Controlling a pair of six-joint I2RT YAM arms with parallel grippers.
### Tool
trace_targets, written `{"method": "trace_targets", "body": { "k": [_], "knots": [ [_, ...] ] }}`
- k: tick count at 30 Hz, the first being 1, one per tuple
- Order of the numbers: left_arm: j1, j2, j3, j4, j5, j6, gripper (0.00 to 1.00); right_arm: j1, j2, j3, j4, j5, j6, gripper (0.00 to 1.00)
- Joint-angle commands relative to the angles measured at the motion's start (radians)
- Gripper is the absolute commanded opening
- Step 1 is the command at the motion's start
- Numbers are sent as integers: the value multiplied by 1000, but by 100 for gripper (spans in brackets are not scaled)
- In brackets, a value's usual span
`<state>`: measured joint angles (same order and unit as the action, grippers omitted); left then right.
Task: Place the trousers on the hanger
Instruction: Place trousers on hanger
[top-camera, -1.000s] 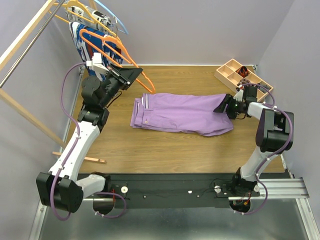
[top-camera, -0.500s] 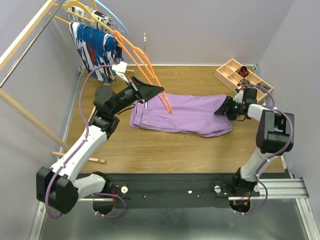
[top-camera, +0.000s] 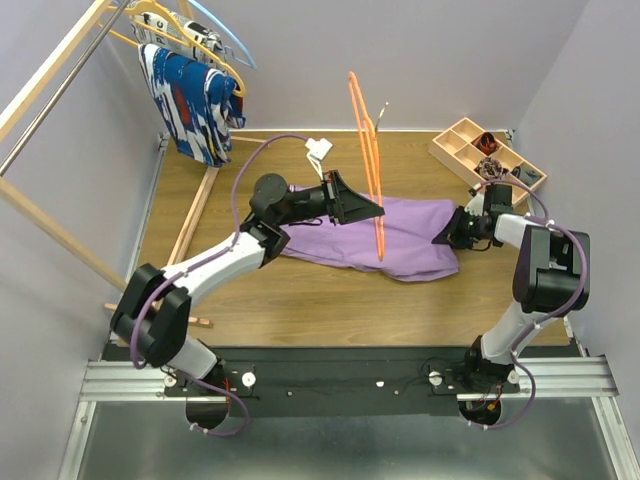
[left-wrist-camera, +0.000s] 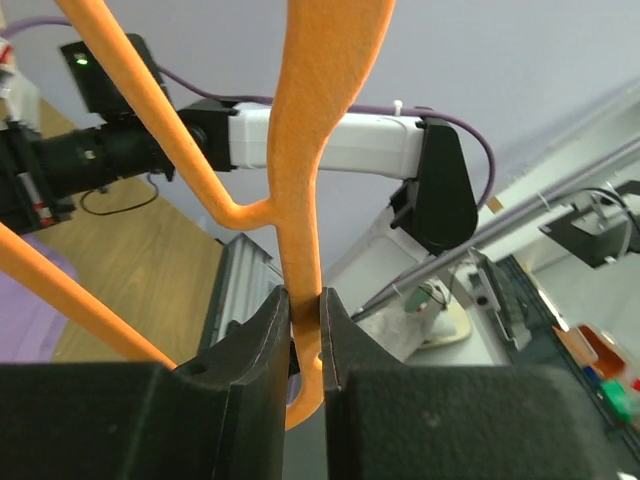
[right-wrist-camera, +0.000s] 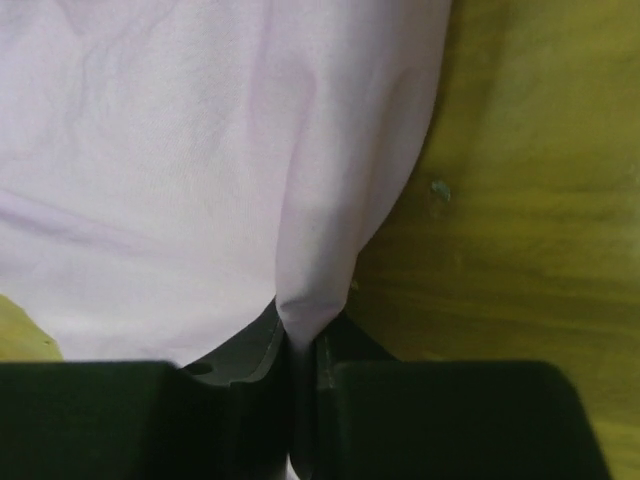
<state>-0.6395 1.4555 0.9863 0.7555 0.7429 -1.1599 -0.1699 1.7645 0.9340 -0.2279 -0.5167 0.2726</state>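
Observation:
The lilac trousers (top-camera: 405, 232) lie flat on the wooden table, and the left arm hides their waistband end. My left gripper (top-camera: 378, 209) is shut on the orange hanger (top-camera: 364, 130), which stands upright and edge-on above the trousers. In the left wrist view the jaws (left-wrist-camera: 305, 300) pinch the hanger (left-wrist-camera: 300, 150) near one end, away from the hook. My right gripper (top-camera: 447, 232) sits at the trousers' right end, low on the table. In the right wrist view it (right-wrist-camera: 303, 335) is shut on a fold of the trousers (right-wrist-camera: 200, 150).
A wooden compartment tray (top-camera: 487, 152) sits at the back right, close behind the right gripper. At the back left a wooden clothes rack (top-camera: 55, 95) carries a blue, white and red garment (top-camera: 190, 100) and pale hangers (top-camera: 190, 30). A thin wooden stick (top-camera: 190, 320) lies front left.
The left arm has swung right from the rack, carrying the hanger to above the trousers. The right gripper has shut on the trouser end, and the cloth there has bunched slightly.

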Motion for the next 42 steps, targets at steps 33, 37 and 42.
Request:
{"method": "trace_targets", "body": {
  "k": [33,37,42],
  "knots": [
    [-11,833,198,1328,202,-584,0,196,-137,281,-215,-212,235,1],
    [4,845,143,1329,193,-552,0,242,-128,218,-165,-191,289,1],
    [30,835,75,1328,176,-503,0,244,-143,144,-159,-154,315,1]
  ]
}}
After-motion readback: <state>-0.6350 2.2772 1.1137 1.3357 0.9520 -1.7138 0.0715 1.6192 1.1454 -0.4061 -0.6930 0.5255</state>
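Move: The left hand, still gripping the orange hanger high over the table, has the trousers' right end some 22 cm to its right, 12 cm ahead and 33 cm below; the trousers' middle lies about 13 cm ahead, 2 cm right and 34 cm down. That right end is already between the right hand's narrowing fingers, its middle within about 1 cm to the left. The wooden box stands roughly 19 cm ahead of the right hand and 6 cm right, about level in height. Down some 20 cm goes the left hand with the hanger, also right and forward about 5 cm, rolling so the hanger's far end dips about 35 degrees. The right fingers shut on the trousers' end and draw it back slightly; the hand then lifts about 15 cm with a little forward, carries the end 12 cm left towards the hanger while easing back, tilts its left side up about 15 degrees and finally sinks a couple of centimetres. ##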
